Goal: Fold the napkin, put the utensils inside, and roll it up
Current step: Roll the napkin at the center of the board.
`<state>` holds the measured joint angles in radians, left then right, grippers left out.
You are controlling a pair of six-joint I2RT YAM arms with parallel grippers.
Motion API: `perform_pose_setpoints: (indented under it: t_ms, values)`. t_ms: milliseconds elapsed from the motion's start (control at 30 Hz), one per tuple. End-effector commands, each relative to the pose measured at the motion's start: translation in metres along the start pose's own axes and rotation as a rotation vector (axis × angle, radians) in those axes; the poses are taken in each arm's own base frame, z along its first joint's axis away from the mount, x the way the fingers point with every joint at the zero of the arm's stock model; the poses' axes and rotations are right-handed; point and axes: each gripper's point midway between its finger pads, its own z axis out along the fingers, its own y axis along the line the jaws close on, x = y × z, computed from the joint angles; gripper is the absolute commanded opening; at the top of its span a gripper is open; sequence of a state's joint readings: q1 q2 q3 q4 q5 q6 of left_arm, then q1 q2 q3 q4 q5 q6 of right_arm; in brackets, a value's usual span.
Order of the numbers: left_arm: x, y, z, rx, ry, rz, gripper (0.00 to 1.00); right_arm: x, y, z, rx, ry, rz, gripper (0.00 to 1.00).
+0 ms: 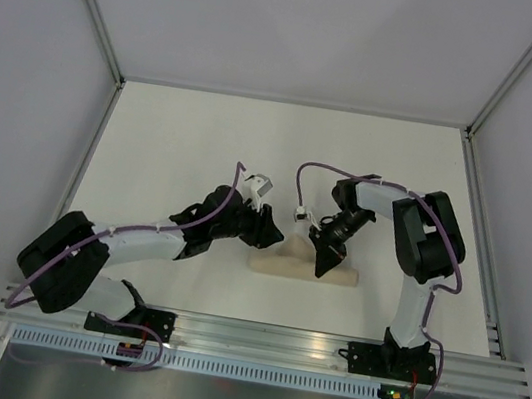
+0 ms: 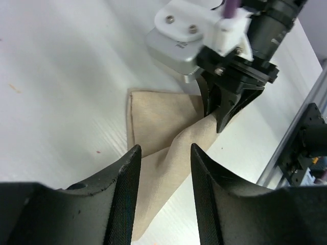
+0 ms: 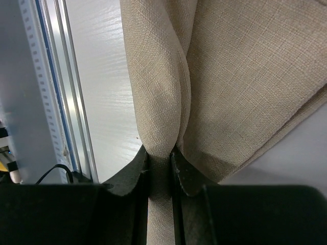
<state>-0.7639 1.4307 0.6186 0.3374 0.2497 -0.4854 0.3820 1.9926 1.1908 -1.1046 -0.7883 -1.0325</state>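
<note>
The tan napkin (image 1: 286, 263) lies bunched in a short strip on the white table between the two arms. My right gripper (image 1: 326, 262) points down onto its right part. In the right wrist view that gripper (image 3: 161, 155) is shut on a raised fold of the napkin (image 3: 245, 76). My left gripper (image 1: 267, 228) hovers at the strip's left end. In the left wrist view it (image 2: 163, 153) stands open, and the napkin (image 2: 158, 115) runs beneath the gap without being pinched. The right gripper (image 2: 220, 118) shows there lifting the cloth into a ridge. The utensils are out of view.
An aluminium rail (image 1: 264, 341) runs along the table's near edge, close to the napkin; it also shows as the rail (image 3: 56, 102) in the right wrist view. Grey enclosure walls (image 1: 23, 70) stand left, right and behind. Purple cables (image 1: 326, 169) loop over both arms.
</note>
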Motion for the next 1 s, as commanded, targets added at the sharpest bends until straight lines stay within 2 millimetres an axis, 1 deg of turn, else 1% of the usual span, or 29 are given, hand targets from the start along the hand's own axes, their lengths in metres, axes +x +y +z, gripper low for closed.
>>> perform_pose_setpoints:
  t_ms: [0, 33, 67, 100, 167, 200, 233, 267, 300, 333, 367, 400, 433, 467, 500, 567, 600, 700, 733, 800, 833, 900, 967]
  values:
    - [-0.031, -0.001, -0.019, -0.04, -0.169, 0.167, 0.49, 0.025, -0.02, 0.003, 0.02, 0.127, 0.009, 0.11]
    - [-0.029, -0.002, -0.022, -0.042, -0.167, 0.232, 0.49, 0.025, -0.02, 0.003, 0.015, 0.129, 0.019, 0.13]
    - [-0.03, 0.001, -0.024, -0.08, -0.18, 0.269, 0.49, 0.023, -0.022, 0.003, 0.01, 0.128, 0.024, 0.14]
    - [-0.029, -0.013, -0.027, -0.059, -0.187, 0.322, 0.5, 0.022, -0.022, 0.002, 0.006, 0.131, 0.032, 0.15]
    - [-0.029, -0.016, -0.028, -0.108, -0.191, 0.436, 0.5, 0.019, -0.026, 0.001, 0.004, 0.13, 0.043, 0.18]
    - [-0.017, -0.029, -0.024, -0.095, -0.167, 0.495, 0.5, 0.019, -0.026, 0.001, -0.001, 0.13, 0.046, 0.2]
    - [-0.017, -0.031, -0.021, -0.116, -0.156, 0.562, 0.51, 0.019, -0.027, 0.002, -0.006, 0.13, 0.056, 0.23]
    - [-0.015, -0.031, -0.019, -0.139, -0.147, 0.592, 0.51, 0.017, -0.029, 0.001, 0.001, 0.127, 0.056, 0.24]
    - [-0.005, -0.036, -0.011, -0.136, -0.112, 0.647, 0.51, 0.016, -0.03, 0.001, 0.003, 0.124, 0.06, 0.27]
    - [-0.002, -0.034, -0.008, -0.155, -0.103, 0.672, 0.51, 0.014, -0.03, 0.0, 0.008, 0.122, 0.059, 0.28]
    - [0.005, -0.04, -0.004, -0.153, -0.091, 0.703, 0.52, 0.014, -0.031, 0.0, 0.01, 0.122, 0.062, 0.3]
    - [0.012, -0.036, 0.004, -0.179, -0.062, 0.747, 0.52, 0.012, -0.032, -0.001, 0.015, 0.118, 0.056, 0.34]
    - [0.013, -0.032, 0.007, -0.205, -0.056, 0.765, 0.52, 0.011, -0.032, -0.002, 0.022, 0.115, 0.057, 0.37]
    - [0.014, -0.036, 0.011, -0.201, -0.064, 0.781, 0.52, 0.01, -0.032, -0.003, 0.027, 0.114, 0.056, 0.39]
    - [0.016, -0.034, 0.015, -0.214, -0.061, 0.797, 0.52, 0.008, -0.033, -0.005, 0.041, 0.111, 0.048, 0.42]
    - [0.014, -0.036, 0.022, -0.217, -0.077, 0.794, 0.52, 0.007, -0.035, -0.006, 0.057, 0.107, 0.051, 0.46]
    - [0.017, -0.032, 0.027, -0.231, -0.068, 0.802, 0.52, 0.005, -0.035, -0.01, 0.071, 0.103, 0.043, 0.47]
    - [0.018, -0.032, 0.036, -0.232, -0.07, 0.796, 0.52, 0.0, -0.034, -0.015, 0.108, 0.085, 0.03, 0.51]
    - [0.022, -0.029, 0.039, -0.235, -0.056, 0.793, 0.51, -0.001, -0.033, -0.016, 0.118, 0.083, 0.025, 0.51]
    - [0.023, -0.028, 0.043, -0.239, -0.054, 0.775, 0.5, -0.006, -0.034, -0.02, 0.154, 0.062, 0.021, 0.52]
    - [0.028, -0.024, 0.046, -0.243, -0.039, 0.772, 0.5, -0.008, -0.035, -0.022, 0.167, 0.058, 0.02, 0.52]
    - [0.031, -0.023, 0.048, -0.243, -0.034, 0.754, 0.5, -0.014, -0.037, -0.026, 0.204, 0.038, 0.024, 0.52]
    - [0.036, -0.017, 0.05, -0.244, -0.02, 0.727, 0.48, -0.016, -0.041, -0.028, 0.237, 0.025, 0.021, 0.51]
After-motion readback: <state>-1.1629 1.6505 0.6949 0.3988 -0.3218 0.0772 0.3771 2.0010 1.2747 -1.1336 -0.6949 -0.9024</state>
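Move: The part of the napkin roll the left hand goes for lies about 4 cm back, 4 cm right and 7 cm below it. The roll's left end is some 4 cm back, 3 cm left of that hand. The flat flap's corner is about 2 cm forward and 4 cm right of it, also low. The right hand already pinches the roll between its fingers, with the roll's right end about 8 cm to its right, level with it. Left hand, fingers open, rises 3 cm, then sinks back-right onto the roll, twisting about 45 degrees; right fingers open. ##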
